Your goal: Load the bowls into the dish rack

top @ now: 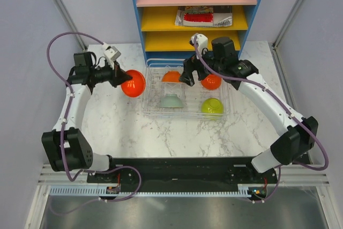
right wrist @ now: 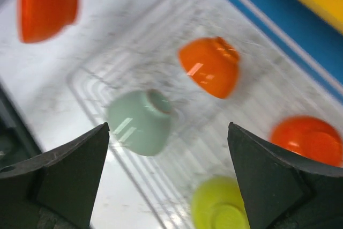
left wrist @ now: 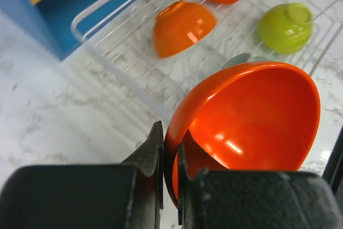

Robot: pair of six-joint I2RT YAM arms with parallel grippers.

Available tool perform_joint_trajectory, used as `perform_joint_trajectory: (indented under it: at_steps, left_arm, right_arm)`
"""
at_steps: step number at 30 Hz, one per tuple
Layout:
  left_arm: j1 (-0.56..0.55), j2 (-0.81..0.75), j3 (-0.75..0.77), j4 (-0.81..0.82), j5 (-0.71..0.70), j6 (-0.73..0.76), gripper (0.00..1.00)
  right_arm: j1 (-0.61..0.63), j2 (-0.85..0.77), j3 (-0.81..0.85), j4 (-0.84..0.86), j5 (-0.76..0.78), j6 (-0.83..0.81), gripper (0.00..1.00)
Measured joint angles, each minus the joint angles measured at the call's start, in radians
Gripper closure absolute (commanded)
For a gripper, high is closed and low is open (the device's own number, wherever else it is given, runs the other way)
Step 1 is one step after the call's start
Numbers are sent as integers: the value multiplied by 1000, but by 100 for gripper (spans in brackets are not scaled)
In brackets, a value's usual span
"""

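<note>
My left gripper [top: 119, 76] [left wrist: 170, 138] is shut on the rim of a red bowl [top: 133, 83] [left wrist: 252, 122], held on its side just left of the dish rack [top: 185, 114] [left wrist: 107, 30]. Upside down in the rack lie an orange bowl [top: 171, 76] [right wrist: 210, 66], a red-orange bowl [top: 211, 82] [right wrist: 306, 139], a mint bowl [top: 171, 101] [right wrist: 140, 122] and a lime green bowl [top: 212, 106] [right wrist: 220, 205]. My right gripper [top: 188, 79] [right wrist: 167, 127] hangs open above the rack's back middle with nothing between its fingers.
A blue shelf unit [top: 198, 36] with pink and yellow shelves stands right behind the rack, with books and a small brown box on it. The rack sits on a white marble table [top: 118, 127]. Grey walls close in both sides.
</note>
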Motion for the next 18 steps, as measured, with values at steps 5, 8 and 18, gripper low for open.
perform_joint_trajectory:
  at_steps: [5,8,18]
  left_arm:
    - [-164,0,84,-1,56,-27,98]
    - [-252,6,118,-2,80,-41,98]
    - [-356,78,225,-10,90,-73,98]
  right_arm:
    - [-10,34,-32,80,-309,175,2]
    - [-16,37,-89,168,-417,294,2]
    - [-27,68,-167,422,-624,585,2]
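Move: The left hand holds a red bowl by its rim. The open right gripper it is being taken to lies about 29 cm to its right and 6 cm higher, level fore and aft. From the right hand, that held bowl is some 25 cm left, 5 cm back and 8 cm lower. In the rack, the orange bowl stands about 12 cm ahead, 6 cm left and 22 cm below the right hand; the pale green bowl is 3 cm back, 6 cm left, 23 cm below. Rightward and rising, the left hand carries the red bowl about 14 cm from beside the rack to over its left part, turning some 20 degrees clockwise and keeping its pinch on the rim. The right hand comes to meet it, moving left and back about 9 cm in all and swinging its wide-open fingers round to point left at the bowl, without closing. ##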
